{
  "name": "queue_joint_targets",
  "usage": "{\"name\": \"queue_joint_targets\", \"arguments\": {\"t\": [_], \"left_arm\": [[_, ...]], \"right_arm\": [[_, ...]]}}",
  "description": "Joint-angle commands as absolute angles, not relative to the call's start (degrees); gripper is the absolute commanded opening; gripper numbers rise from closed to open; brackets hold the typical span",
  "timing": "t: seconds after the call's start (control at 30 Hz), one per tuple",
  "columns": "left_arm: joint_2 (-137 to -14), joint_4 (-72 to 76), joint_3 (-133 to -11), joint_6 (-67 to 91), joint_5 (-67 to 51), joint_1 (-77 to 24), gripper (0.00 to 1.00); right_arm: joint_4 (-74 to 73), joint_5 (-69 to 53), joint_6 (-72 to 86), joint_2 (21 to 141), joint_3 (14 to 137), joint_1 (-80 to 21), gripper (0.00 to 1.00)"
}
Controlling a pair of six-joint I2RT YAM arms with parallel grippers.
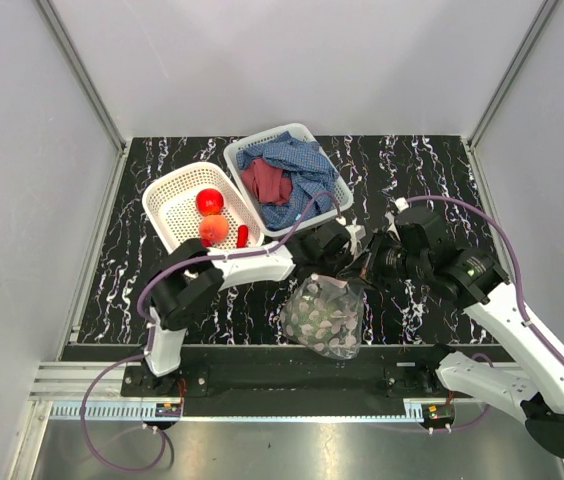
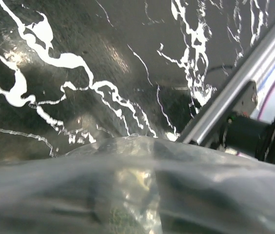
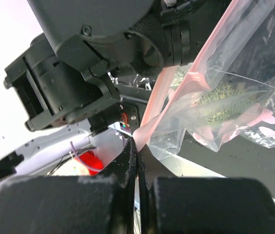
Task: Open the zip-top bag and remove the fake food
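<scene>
The zip-top bag (image 1: 324,315) hangs clear and dotted above the table's front edge, held up by its top in my right gripper. My left gripper (image 1: 340,262) is closing on the top from the left; in the left wrist view the bag (image 2: 137,185) fills the bottom and hides the fingers. My right gripper (image 3: 137,146) is shut on the bag's pink zip strip (image 3: 159,102). A greenish netted patch (image 3: 220,97) shows through the plastic. A red round fruit (image 1: 209,200), an orange-peach fruit (image 1: 214,229) and a red chili (image 1: 242,236) lie in the left white basket (image 1: 167,215).
A second white basket (image 1: 314,137) behind holds a blue cloth (image 1: 302,165) and a red cloth (image 1: 267,182). A metal rail (image 2: 240,92) runs along the table's front edge. Grey walls close in the left, right and back.
</scene>
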State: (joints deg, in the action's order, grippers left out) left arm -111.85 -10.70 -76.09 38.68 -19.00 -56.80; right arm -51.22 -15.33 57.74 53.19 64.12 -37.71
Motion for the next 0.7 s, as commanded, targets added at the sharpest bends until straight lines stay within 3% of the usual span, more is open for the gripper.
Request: {"name": "queue_joint_targets", "arguments": {"t": [0.0, 0.27, 0.47, 0.67], "left_arm": [[-117.1, -12.6, -78.0, 43.6, -11.2, -56.0, 0.31], [-118.2, -10.6, -75.6, 43.5, -12.0, -56.6, 0.28], [-116.5, -7.3, -74.9, 43.6, -10.9, -56.3, 0.01], [-113.4, -8.8, -75.4, 42.3, -9.7, -55.6, 0.0]], "right_arm": [[-47.3, -20.9, 60.4, 49.6, 65.3, -38.5, 0.0], [-47.3, -20.2, 60.5, 49.3, 64.3, -38.4, 0.0], [-47.5, -19.9, 61.1, 48.3, 64.0, -38.5, 0.0], [-48.1, -19.2, 61.5, 47.1, 63.6, -38.4, 0.0]]}}
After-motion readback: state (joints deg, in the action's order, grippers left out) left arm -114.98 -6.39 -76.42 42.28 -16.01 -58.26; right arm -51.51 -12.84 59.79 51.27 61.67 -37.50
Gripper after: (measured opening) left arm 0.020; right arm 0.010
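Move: The left fingers are part-open inside the zip-top bag, under its clear film; the green food sits about 6 cm back, 6 cm left and 4 cm below them. The bag rim pinched by the right hand is some 18 cm above the left hand, 4 cm back and 3 cm left. The clothes basket lies about 28 cm ahead and 15 cm left of the left hand, 4 cm lower. From the right hand, the green food is roughly 22 cm below, 2 cm back and 3 cm left. Down by about 2 cm first, then drifting about 1.5 cm to its right, the left hand stays in the bag near the green food with its attitude hardly changed, and its fingers go from part-open to practically shut beneath the film. The right hand keeps its pinch on the pink zip rim, sinking about 1 cm with it and easing slightly right. ##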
